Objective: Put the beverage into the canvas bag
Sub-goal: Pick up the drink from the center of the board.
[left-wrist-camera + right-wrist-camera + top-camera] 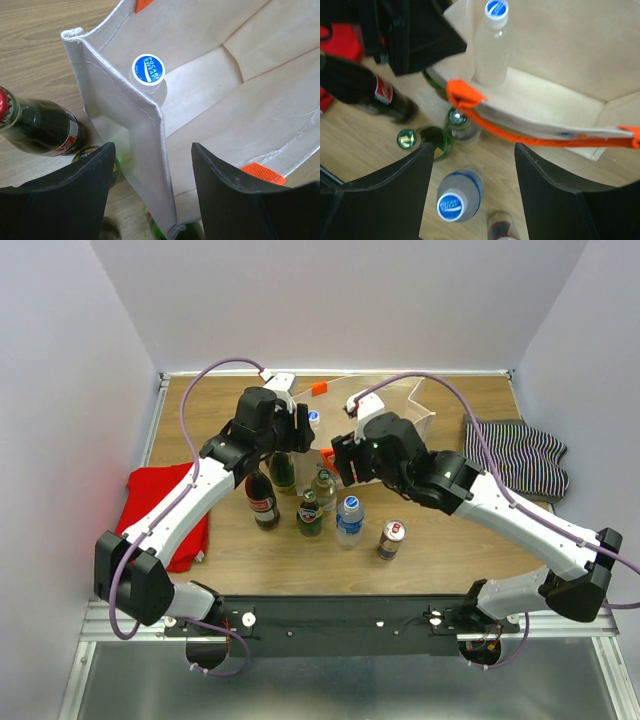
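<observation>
The cream canvas bag (410,410) stands open at the back middle of the table. One beverage, a clear bottle with a blue cap (148,68), stands upright inside it by the corner. My left gripper (152,146) hangs open over that corner. The bag's wall (125,110) runs between its fingers without being pinched. My right gripper (474,146) is open and holds nothing. It hovers just in front of the bag's near rim and its orange handle (530,135), above a second blue-capped bottle (457,197) that stands on the table.
In front of the bag stand a cola bottle (263,502), two green bottles (310,515), a small clear bottle (324,488) and a can (391,539). A red cloth (160,505) lies at the left. A striped cloth (525,455) lies at the right.
</observation>
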`<state>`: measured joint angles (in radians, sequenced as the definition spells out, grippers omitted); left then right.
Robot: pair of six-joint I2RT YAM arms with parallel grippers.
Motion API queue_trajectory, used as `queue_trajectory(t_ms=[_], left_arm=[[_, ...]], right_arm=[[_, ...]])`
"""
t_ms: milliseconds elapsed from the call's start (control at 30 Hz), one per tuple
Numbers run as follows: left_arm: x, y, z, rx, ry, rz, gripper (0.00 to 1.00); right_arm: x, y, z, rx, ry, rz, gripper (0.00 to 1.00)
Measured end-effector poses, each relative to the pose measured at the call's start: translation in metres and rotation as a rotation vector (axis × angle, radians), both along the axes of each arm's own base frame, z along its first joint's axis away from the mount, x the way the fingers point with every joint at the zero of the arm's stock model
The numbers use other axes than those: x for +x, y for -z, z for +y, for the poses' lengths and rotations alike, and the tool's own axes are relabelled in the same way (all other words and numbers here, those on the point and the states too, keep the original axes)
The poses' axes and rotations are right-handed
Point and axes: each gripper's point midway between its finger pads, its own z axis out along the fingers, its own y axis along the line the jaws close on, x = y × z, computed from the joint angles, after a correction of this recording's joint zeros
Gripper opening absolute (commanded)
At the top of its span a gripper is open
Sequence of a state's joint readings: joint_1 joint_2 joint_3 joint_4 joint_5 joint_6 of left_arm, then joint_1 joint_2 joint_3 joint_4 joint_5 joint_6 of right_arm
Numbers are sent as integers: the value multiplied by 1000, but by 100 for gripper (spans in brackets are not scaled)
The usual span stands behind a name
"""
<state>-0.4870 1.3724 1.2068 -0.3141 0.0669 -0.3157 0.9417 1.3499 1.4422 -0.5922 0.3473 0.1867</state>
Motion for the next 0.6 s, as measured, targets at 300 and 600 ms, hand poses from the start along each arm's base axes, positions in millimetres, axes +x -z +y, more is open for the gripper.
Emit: queue_trajectory(t_ms=[300, 600], left_arm=[[-1, -15, 1, -25, -2, -39, 73], [0, -18, -2, -49, -10, -43, 73]], right_arm=[[-36, 35, 5, -89, -32, 77, 73], [-50, 44, 5, -92, -4, 101, 73]])
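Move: The drink aimed at, the clear blue-capped bottle, stands about 8 cm back of the right hand and 1 cm to its right, its middle some 18 cm lower. From that drink, the clear glass bottle is 6 cm left and 6 cm farther out, the can 10 cm right and 2 cm nearer, the canvas bag's middle 20 cm farther out and 3 cm right. From the left hand the drink lies 14 cm back, 10 cm right and 12 cm down. The right hand, fingers open, draws back about 5 cm and sinks nearly as much, from bag towards drink. ##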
